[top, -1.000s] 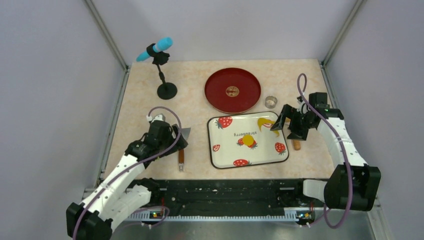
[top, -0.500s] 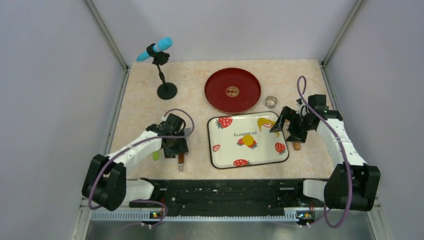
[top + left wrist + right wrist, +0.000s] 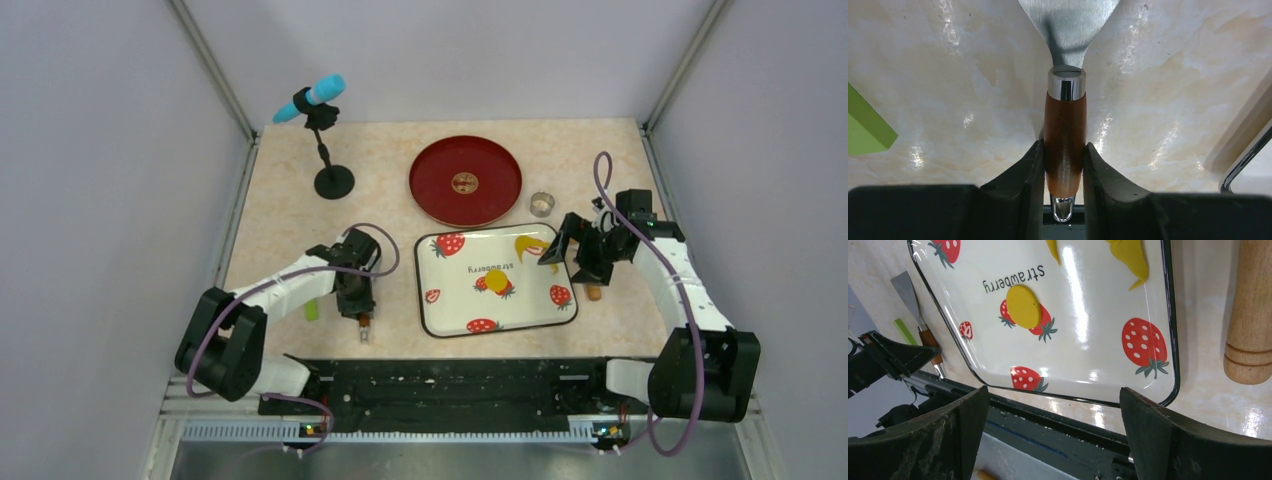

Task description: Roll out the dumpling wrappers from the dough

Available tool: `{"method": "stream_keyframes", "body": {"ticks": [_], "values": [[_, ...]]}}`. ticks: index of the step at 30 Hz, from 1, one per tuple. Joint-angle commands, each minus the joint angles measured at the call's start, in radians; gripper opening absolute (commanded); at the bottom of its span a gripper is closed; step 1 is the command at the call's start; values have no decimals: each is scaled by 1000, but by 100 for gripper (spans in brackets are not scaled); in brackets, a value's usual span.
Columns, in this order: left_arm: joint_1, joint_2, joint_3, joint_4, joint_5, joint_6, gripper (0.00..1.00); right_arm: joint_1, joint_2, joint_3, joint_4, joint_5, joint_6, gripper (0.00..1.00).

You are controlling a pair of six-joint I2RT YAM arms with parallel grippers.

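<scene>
A small round dumpling wrapper (image 3: pixel 1023 306) of yellow dough lies on a strawberry print in the middle of the white tray (image 3: pixel 1088 340); from above the wrapper (image 3: pixel 497 281) is a small disc. A thin irregular patch of dough (image 3: pixel 1130 255) lies at the tray's far right corner (image 3: pixel 530 246). My right gripper (image 3: pixel 1053 392) hangs open over the tray's right edge (image 3: pixel 568 262), holding nothing. The tan roller (image 3: pixel 1253 315) lies just right of the tray. Left of the tray, my left gripper (image 3: pixel 1064 150) is shut on the brown handle of a metal scraper (image 3: pixel 1064 120).
A red plate (image 3: pixel 465 180) and a small metal ring (image 3: pixel 541 204) sit behind the tray. A microphone stand (image 3: pixel 331 180) is at the far left. A green block (image 3: pixel 863 125) lies beside the scraper. The tray's rim (image 3: pixel 1248 155) is close on my left gripper's right.
My left arm swung in and came down over the scraper, and its jaws closed on the handle. The right gripper stayed open and barely moved.
</scene>
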Motion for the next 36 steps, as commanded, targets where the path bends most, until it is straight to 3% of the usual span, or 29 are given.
{"method": "stream_keyframes", "body": {"ticks": [1, 14, 21, 26, 30, 36], "values": [[-13, -53, 45, -7, 6, 32, 0, -5, -13, 21, 31, -33, 4, 99], [-56, -462, 178, -63, 44, 73, 0, -5, -33, 45, 14, -47, 6, 99], [-56, -693, 72, 184, 234, 195, 0, -5, -44, 70, -3, -56, -7, 99], [-56, -839, -60, 334, 282, 290, 0, -5, -49, 90, -24, -68, -35, 99], [-56, -872, -87, 312, 388, 453, 0, -5, -36, 107, -33, -178, -92, 99], [-56, -767, -36, 211, 517, 609, 0, 56, -21, 128, 5, -272, -67, 99]]}}
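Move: The spatula lies flat on the table with its handle already in the left fingers, blade pointing ahead. From the left hand, the yellow wrapper is about 7 cm ahead and 30 cm to the right at nearly the same height, in the middle of the strawberry tray; the red plate is some 31 cm ahead and 23 cm right, the green block 12 cm left and 1 cm ahead. From the right hand, the wrapper is about 14 cm left, 2 cm ahead and 11 cm below. The spatula comes up off the table in the left hand's unchanged pinch on its wooden handle, raised about 18 cm and then carried right, towards the tray's side, with a small draw back at the end. Meanwhile the left wrist tips from pointing down to pointing forward, raising the blade, and swings clockwise. Late on, the empty, open right hand rises about 4 cm and eases left. ##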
